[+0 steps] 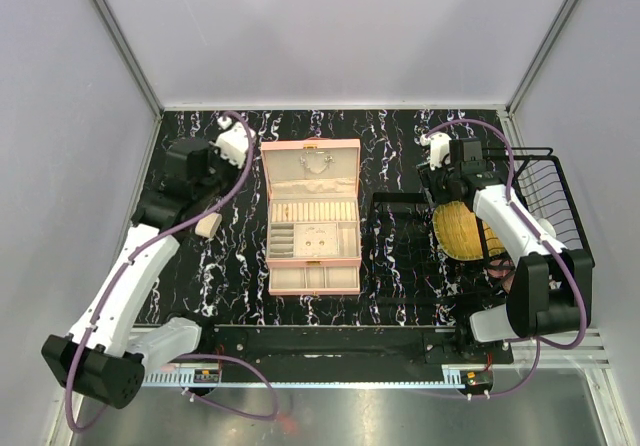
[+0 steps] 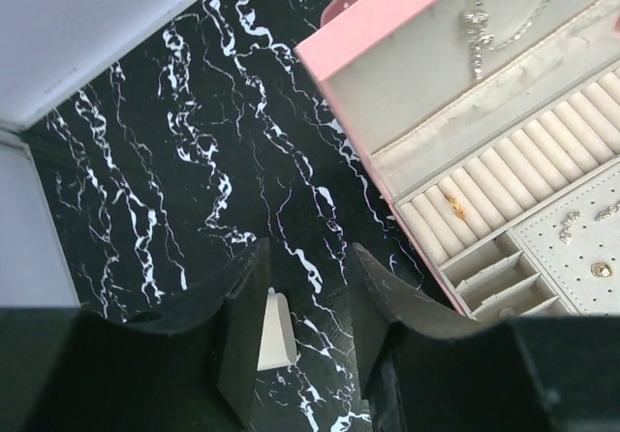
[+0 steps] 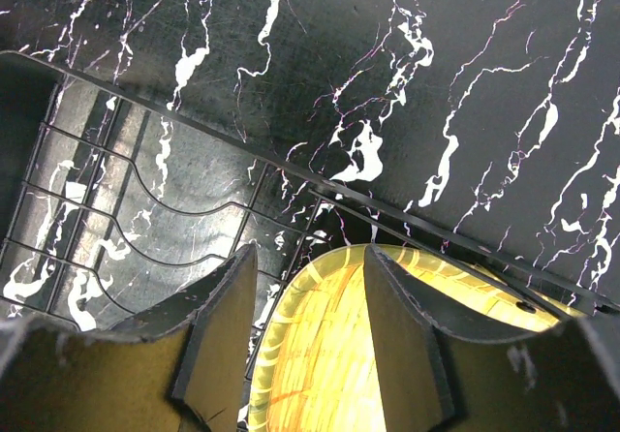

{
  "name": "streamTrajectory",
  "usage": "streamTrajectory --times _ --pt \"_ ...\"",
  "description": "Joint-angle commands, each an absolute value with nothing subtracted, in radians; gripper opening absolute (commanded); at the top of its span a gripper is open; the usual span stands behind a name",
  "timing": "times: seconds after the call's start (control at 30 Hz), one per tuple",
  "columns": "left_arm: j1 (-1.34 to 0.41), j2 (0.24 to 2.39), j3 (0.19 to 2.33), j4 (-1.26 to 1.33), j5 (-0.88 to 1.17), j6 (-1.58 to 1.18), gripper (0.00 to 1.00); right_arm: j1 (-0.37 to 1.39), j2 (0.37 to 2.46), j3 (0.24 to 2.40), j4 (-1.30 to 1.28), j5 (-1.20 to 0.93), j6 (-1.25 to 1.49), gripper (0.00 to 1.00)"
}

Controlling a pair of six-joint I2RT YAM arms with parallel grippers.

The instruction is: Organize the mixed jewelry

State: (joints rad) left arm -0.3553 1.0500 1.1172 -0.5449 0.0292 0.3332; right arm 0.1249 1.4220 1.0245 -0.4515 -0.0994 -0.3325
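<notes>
The pink case (image 1: 311, 216) lies open mid-table with its cream lining showing. Of the mixed jewelry, a thin chain (image 2: 494, 15) hangs in the lid, a gold ring (image 2: 455, 206) sits in the ring rolls, and tiny studs (image 2: 572, 224) sit on the dotted pad. My left gripper (image 1: 205, 181) hovers left of the case, open (image 2: 308, 296). A small cream wedge (image 2: 274, 330) lies on the table below, close to the left finger. My right gripper (image 1: 450, 171) stands open (image 3: 310, 296) over the yellow plate (image 3: 329, 374), holding nothing.
A black wire dish rack (image 1: 540, 181) stands at the right with the yellow plate (image 1: 462, 231) in it. The cream wedge (image 1: 208, 224) lies on the black marbled tabletop (image 1: 240, 256) left of the case. Grey walls enclose the table's left, back and right.
</notes>
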Motion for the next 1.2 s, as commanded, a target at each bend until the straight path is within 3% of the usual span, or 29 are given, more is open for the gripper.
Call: streamTrajectory --times 0.0,0.5,0.83,1.17 --pt "-0.231 1.032 1.129 -0.537 0.260 0.270 0.42 0.115 1.379 1.057 -0.446 -0.129 -0.327 0.54" --pt "0.037 1.043 1.072 -0.583 0.520 0.249 0.42 0.114 1.302 1.052 -0.454 -0.256 -0.333 0.54" --pt "0.115 1.048 1.038 -0.583 0.499 0.245 0.42 0.127 1.186 1.089 -0.566 -0.475 -0.370 0.54" --pt "0.127 1.055 1.028 -0.621 0.276 0.264 0.43 0.452 1.075 1.112 -0.829 -0.485 -0.522 0.55"
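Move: Out by the rack, the right hand has the jewelry box's open front drawer roughly 24 cm to its left, 18 cm back and 9 cm below; the box's trays lie about 24 cm left and 8 cm back, the yellow plate some 9 cm right and 7 cm back. The left hand hangs high, with the white block roughly 10 cm left, 2 cm ahead and 24 cm down, and the jewelry box about 16 cm right, nearly level fore and aft. Lifting away from the rack and plate, slowly at first, the empty right hand then speeds up and swings left and back towards the jewelry box's drawer side, about 11 cm left, 10 cm back and 9 cm up, turning some 30 degrees counter-clockwise. The left hand, also empty, drifts about 9 cm left away from the box and sinks some 4 cm, tipping down a little. Both grippers stay part open. ##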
